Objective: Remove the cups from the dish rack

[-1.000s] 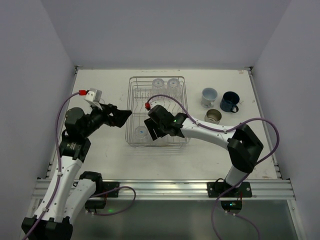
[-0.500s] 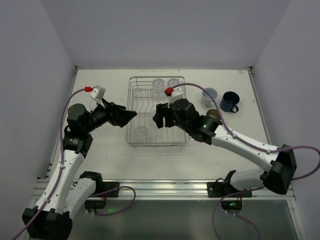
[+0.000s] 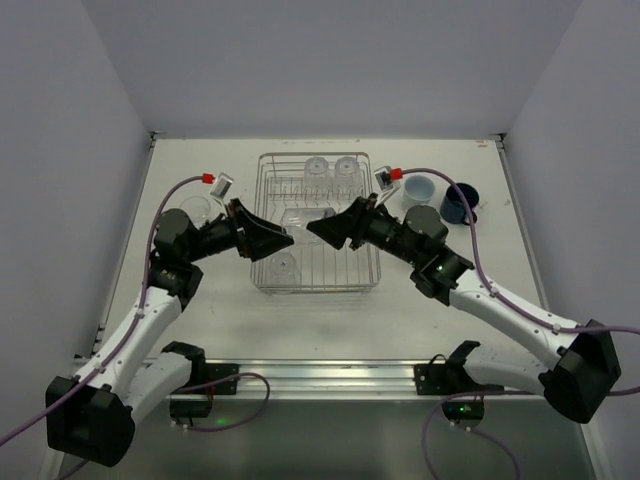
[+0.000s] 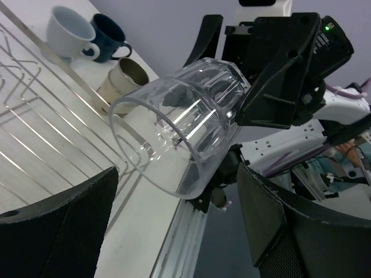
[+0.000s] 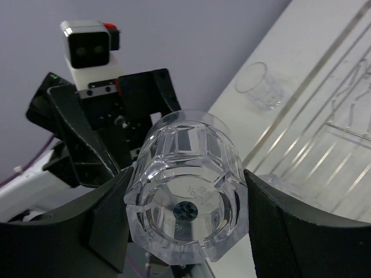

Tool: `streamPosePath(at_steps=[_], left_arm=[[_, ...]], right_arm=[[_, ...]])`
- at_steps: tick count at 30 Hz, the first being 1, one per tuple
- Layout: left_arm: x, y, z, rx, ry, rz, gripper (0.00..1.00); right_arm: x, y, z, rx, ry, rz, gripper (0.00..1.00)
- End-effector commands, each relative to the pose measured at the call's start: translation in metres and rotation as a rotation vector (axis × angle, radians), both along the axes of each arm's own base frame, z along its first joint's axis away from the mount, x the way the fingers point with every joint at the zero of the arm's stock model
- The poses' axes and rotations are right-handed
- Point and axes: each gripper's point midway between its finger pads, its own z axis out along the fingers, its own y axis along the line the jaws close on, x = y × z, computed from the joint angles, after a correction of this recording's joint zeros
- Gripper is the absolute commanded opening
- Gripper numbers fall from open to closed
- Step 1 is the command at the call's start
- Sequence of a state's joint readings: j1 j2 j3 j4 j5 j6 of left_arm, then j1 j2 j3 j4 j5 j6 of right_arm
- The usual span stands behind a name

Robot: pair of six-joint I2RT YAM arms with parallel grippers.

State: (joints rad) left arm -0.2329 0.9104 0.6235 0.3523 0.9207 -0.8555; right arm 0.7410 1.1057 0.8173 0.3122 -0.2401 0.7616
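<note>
A clear ribbed tumbler hangs on its side above the dish rack, and my right gripper is shut on it. In the right wrist view both pads press the tumbler's thick base. Its open mouth points toward my left gripper, which is still wide open but closing, with the rim between its fingers. Three more clear cups stay in the rack: two at the back, one at the front left.
A clear cup stands on the table left of the rack. To the right of the rack stand a pale blue cup, a dark blue mug and a beige cup. Both arms meet above the rack.
My right gripper has risen from the rack's front left with the tumbler and turned it toward the left arm. The left gripper has moved right, up to the tumbler's mouth.
</note>
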Motion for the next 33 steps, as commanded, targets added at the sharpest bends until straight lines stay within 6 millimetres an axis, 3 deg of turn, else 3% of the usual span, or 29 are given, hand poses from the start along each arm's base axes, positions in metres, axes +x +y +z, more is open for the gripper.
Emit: streamPosePath(at_steps=[1, 6, 9, 15, 19, 22, 23, 24, 26, 33], left_arm=[[-0.021, -0.014, 0.017, -0.053, -0.012, -0.108, 0.85], [-0.024, -0.020, 0.018, -0.066, -0.013, -0.127, 0.79], [-0.026, -0.021, 0.022, -0.081, -0.030, -0.127, 0.58], [-0.022, -0.022, 0.019, -0.083, -0.025, -0.113, 0.37], [-0.019, -0.023, 0.019, -0.082, -0.040, -0.102, 0.10], [-0.008, -0.019, 0.021, -0.058, -0.047, -0.028, 0.00], [-0.003, -0.017, 0.020, -0.034, -0.072, 0.001, 0.00], [0.006, -0.013, 0.032, -0.032, -0.100, 0.063, 0.00], [0.016, -0.009, 0.027, 0.010, -0.093, 0.121, 0.00], [0.054, 0.001, 0.040, 0.053, -0.123, 0.279, 0.00]], right_arm=[[-0.020, 0.014, 0.054, 0.222, -0.065, 0.156, 0.19], [-0.021, 0.025, 0.050, 0.261, -0.029, 0.217, 0.19], [-0.016, 0.028, 0.041, 0.263, 0.002, 0.212, 0.19], [-0.011, 0.031, 0.031, 0.262, 0.028, 0.199, 0.19], [-0.013, 0.038, 0.026, 0.269, 0.058, 0.244, 0.23], [-0.014, 0.039, 0.015, 0.261, 0.084, 0.251, 0.51], [-0.013, 0.039, 0.012, 0.257, 0.090, 0.247, 0.68], [-0.013, 0.037, 0.010, 0.256, 0.093, 0.241, 0.77], [-0.013, 0.032, 0.004, 0.255, 0.103, 0.219, 0.96], [-0.007, 0.006, -0.007, 0.255, 0.113, 0.158, 0.99]])
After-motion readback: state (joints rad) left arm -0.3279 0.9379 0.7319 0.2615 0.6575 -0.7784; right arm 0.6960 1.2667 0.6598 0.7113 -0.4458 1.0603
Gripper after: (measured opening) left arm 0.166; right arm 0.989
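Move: The clear cup being handed over lies sideways in the right fingers, its mouth facing the left hand: about 5 cm right and 2 cm ahead of the left hand, level with it, and some 3 cm left and 2 cm ahead of the right hand. From the left hand, the upturned rack cup is about 2 cm ahead, 2 cm left and 23 cm below; the table cup is roughly 14 cm ahead, 22 cm left and 26 cm below. The clear cup, still held by its base, is brought some 3 cm left by the right hand while the open left hand eases 2 cm back and 2 cm right, rises slightly and closes to pinch the cup's wall at its near rim. The right fingers then open, let go and sink about 4 cm; the left hand carries the cup about 5 cm forward, away from the right, turning some 15 degrees counter-clockwise. ##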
